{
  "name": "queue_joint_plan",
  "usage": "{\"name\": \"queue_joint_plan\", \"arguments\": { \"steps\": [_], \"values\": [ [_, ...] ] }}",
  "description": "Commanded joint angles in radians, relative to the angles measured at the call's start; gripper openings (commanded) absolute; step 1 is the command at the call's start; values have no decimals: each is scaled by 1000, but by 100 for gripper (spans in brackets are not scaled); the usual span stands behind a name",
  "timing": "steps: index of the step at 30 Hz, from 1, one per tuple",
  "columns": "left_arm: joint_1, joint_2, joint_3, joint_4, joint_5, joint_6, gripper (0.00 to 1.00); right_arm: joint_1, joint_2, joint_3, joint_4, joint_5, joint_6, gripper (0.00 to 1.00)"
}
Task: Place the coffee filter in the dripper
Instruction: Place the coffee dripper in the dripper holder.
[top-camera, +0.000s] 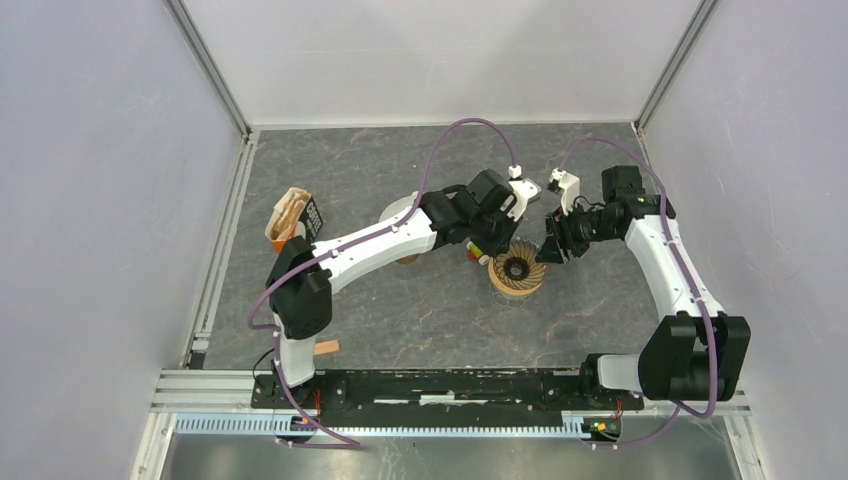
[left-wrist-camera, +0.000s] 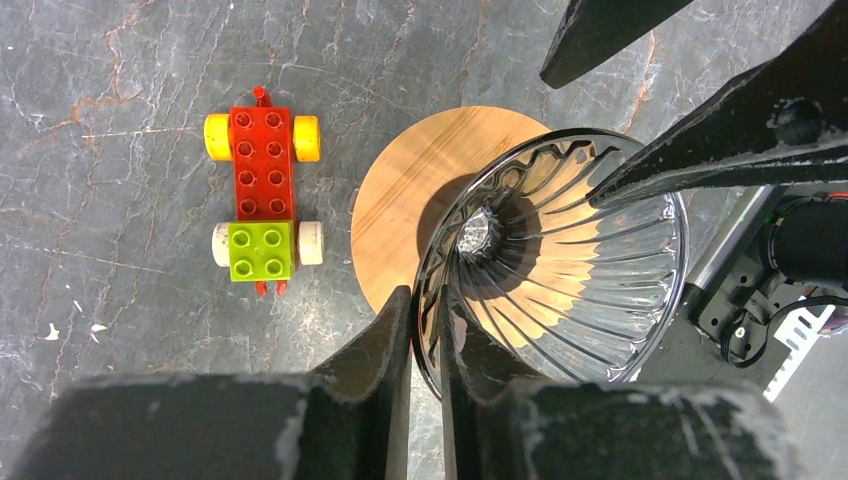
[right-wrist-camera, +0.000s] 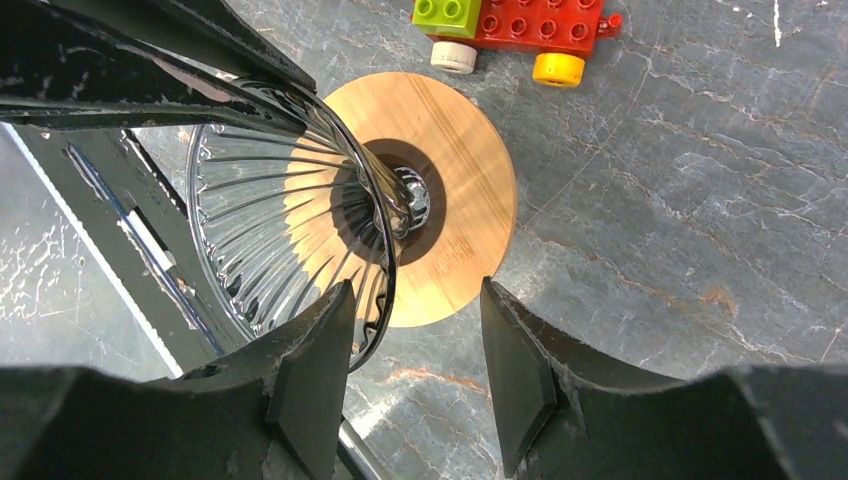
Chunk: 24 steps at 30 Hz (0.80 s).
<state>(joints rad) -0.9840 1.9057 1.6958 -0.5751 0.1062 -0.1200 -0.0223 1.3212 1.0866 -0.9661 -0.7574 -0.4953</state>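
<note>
The dripper (top-camera: 517, 270) is a ribbed clear glass cone on a round wooden base, standing mid-table, and its cone is empty. My left gripper (left-wrist-camera: 425, 300) is shut on the near rim of the dripper (left-wrist-camera: 560, 260), one finger inside the glass and one outside. From the right, my right gripper (right-wrist-camera: 418, 290) stands open, with the rim of the dripper (right-wrist-camera: 290, 210) just inside its left finger and not pinched. In the top view the left gripper (top-camera: 495, 245) and right gripper (top-camera: 550, 248) flank the cone. A tan papery bundle (top-camera: 290, 212) at the far left may be the coffee filter.
A red, green and yellow brick toy car (left-wrist-camera: 262, 195) sits just beyond the dripper, seen also as the toy car (right-wrist-camera: 510, 20) in the right wrist view. A white round object (top-camera: 398, 210) lies partly under the left arm. A small wooden piece (top-camera: 327, 348) lies near the left base.
</note>
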Motion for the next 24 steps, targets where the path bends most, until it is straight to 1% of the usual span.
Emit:
{"name": "queue_joint_plan", "arguments": {
  "steps": [1,6,9,11,15,24],
  "values": [
    [-8,23,22,-54,-15,-61,2,-7,-33,-14,-7,-30,-21,56],
    [-7,4,1,-38,-28,-79,2,-14,-29,-34,-3,-43,-19,56],
    [-7,6,2,-37,-33,-84,2,-18,-29,-38,-3,-49,-19,52],
    [-7,9,0,-37,-32,-87,2,-19,-26,-36,-2,-52,-15,48],
    [-4,12,-14,-31,-33,-84,2,-21,1,-9,-7,-58,-13,36],
    [1,16,-60,-12,-29,-87,2,-21,54,36,-11,-76,-13,17]
  ]
}}
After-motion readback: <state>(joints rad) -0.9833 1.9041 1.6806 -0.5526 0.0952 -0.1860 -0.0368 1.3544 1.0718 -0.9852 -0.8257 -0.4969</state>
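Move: The glass dripper's rim is pinched by the left fingers, and the wooden dripper holder lies about 2 cm back, 5 cm right and 7 cm below that hand. From the open right hand, the dripper's middle is some 3 cm back, 5 cm left and 3 cm down; the holder is about 2 cm back, 6 left and 7 below. The toy car stands roughly 6 cm ahead, 11 left and 15 below. The dripper's free rim, on its right side, gets a second grip: the right hand eases back about 1 cm and sinks roughly 0.5 cm, then edges slightly left as its wide fingers close and pinch the glass edge, the wrist tilting some 5 degrees. The left hand stays almost in place, keeping its pinch on the opposite side and turning a few degrees counter-clockwise. ##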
